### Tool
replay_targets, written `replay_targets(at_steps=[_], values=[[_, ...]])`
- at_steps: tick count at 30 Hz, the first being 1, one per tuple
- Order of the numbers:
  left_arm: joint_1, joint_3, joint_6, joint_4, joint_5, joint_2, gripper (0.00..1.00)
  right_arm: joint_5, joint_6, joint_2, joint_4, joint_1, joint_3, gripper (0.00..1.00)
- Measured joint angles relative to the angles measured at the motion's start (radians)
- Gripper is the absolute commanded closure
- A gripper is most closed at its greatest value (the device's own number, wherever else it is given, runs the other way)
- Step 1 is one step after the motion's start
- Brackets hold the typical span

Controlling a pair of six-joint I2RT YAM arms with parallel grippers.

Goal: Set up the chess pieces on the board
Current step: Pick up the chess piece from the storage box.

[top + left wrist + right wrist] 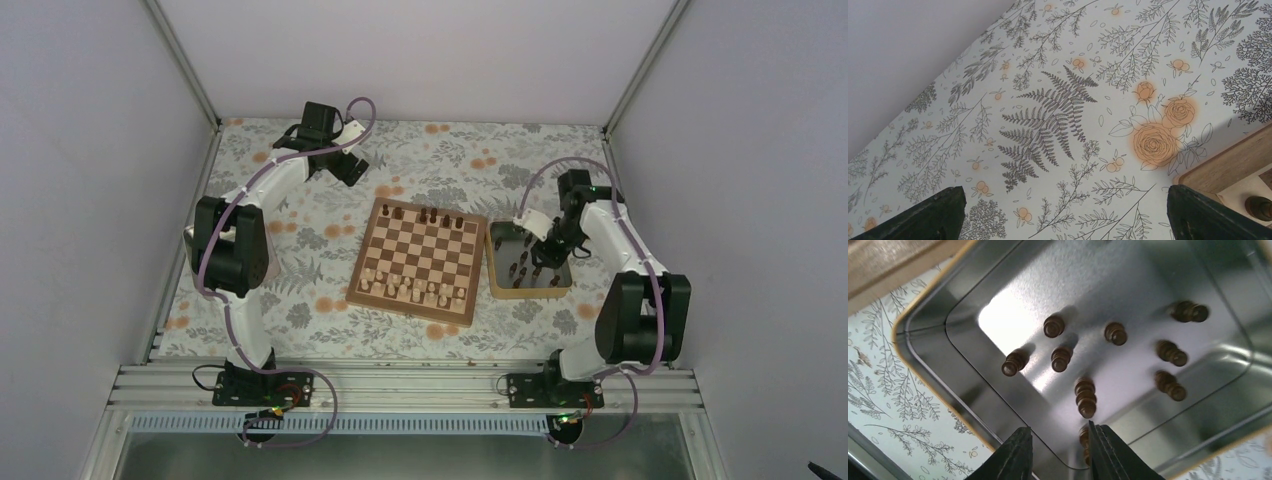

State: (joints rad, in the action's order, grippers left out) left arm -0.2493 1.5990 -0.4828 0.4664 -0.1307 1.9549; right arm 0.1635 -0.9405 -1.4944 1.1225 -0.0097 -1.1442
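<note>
The board point(420, 255) lies mid-table, with several dark chess pieces point(425, 215) on its far row. More dark pieces point(1086, 397) stand in the metal tray point(1128, 280) to its right. My right gripper point(1058, 452) hangs open over the middle of the tray. One dark piece point(1084, 436) stands just inside the right finger point(1113, 455), and the other finger is well clear of it. My left gripper point(1063, 220) is open over the flowered cloth, far back left of the board point(1233, 162), holding nothing.
Pale chessmen point(410, 288) fill the board's two near rows. The tan-rimmed tray point(492, 275) sits tight against the board's right side. A dark piece point(1259, 207) on the board's corner shows at the left wrist view's right edge. Grey walls close in the table.
</note>
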Motion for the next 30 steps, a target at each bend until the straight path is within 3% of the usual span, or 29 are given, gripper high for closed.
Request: replay_targets(at_steps=[7,25,30], values=[[0.000,0.000,0.000,0.000,0.005,0.000,0.00,-0.050,0.026,-0.018,-0.085,0.000,0.106,0.69],[-0.007,0.000,0.000,0.001,0.004,0.004,0.00,-0.074,0.037,-0.103,-0.195,-0.014,0.113,0.70],[-0.007,0.000,0.000,0.003,0.001,0.004,0.00,-0.077,0.037,-0.104,-0.195,-0.037,0.113,0.76]])
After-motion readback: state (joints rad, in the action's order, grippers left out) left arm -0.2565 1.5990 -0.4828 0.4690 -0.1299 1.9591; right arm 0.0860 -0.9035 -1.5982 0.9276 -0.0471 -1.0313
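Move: The dark chess piece the right hand goes for stands in the storage box about 7 cm below it, 2 cm to its right and 1 cm ahead. From that piece, a corner piece is some 4 cm farther right and 2 cm nearer the base, a left piece about 3 cm left and level with it, and a forward piece about 4 cm farther out and 2 cm left. From the left hand, the target lies roughly 43 cm right, 23 cm back and 12 cm below. The right hand sinks about 5.5 cm into the storage box over the dark piece, its narrow finger gap first drifting about 1 cm back and then some 2 cm forward, the wrist tilting only about 5 degrees. Once nearly down it swings to the right, making just over 2 cm in all, with a slight clockwise turn, so that the fingertips come to either side of the piece's upper part and the gap only just starts to narrow; a firm hold can't be seen. ##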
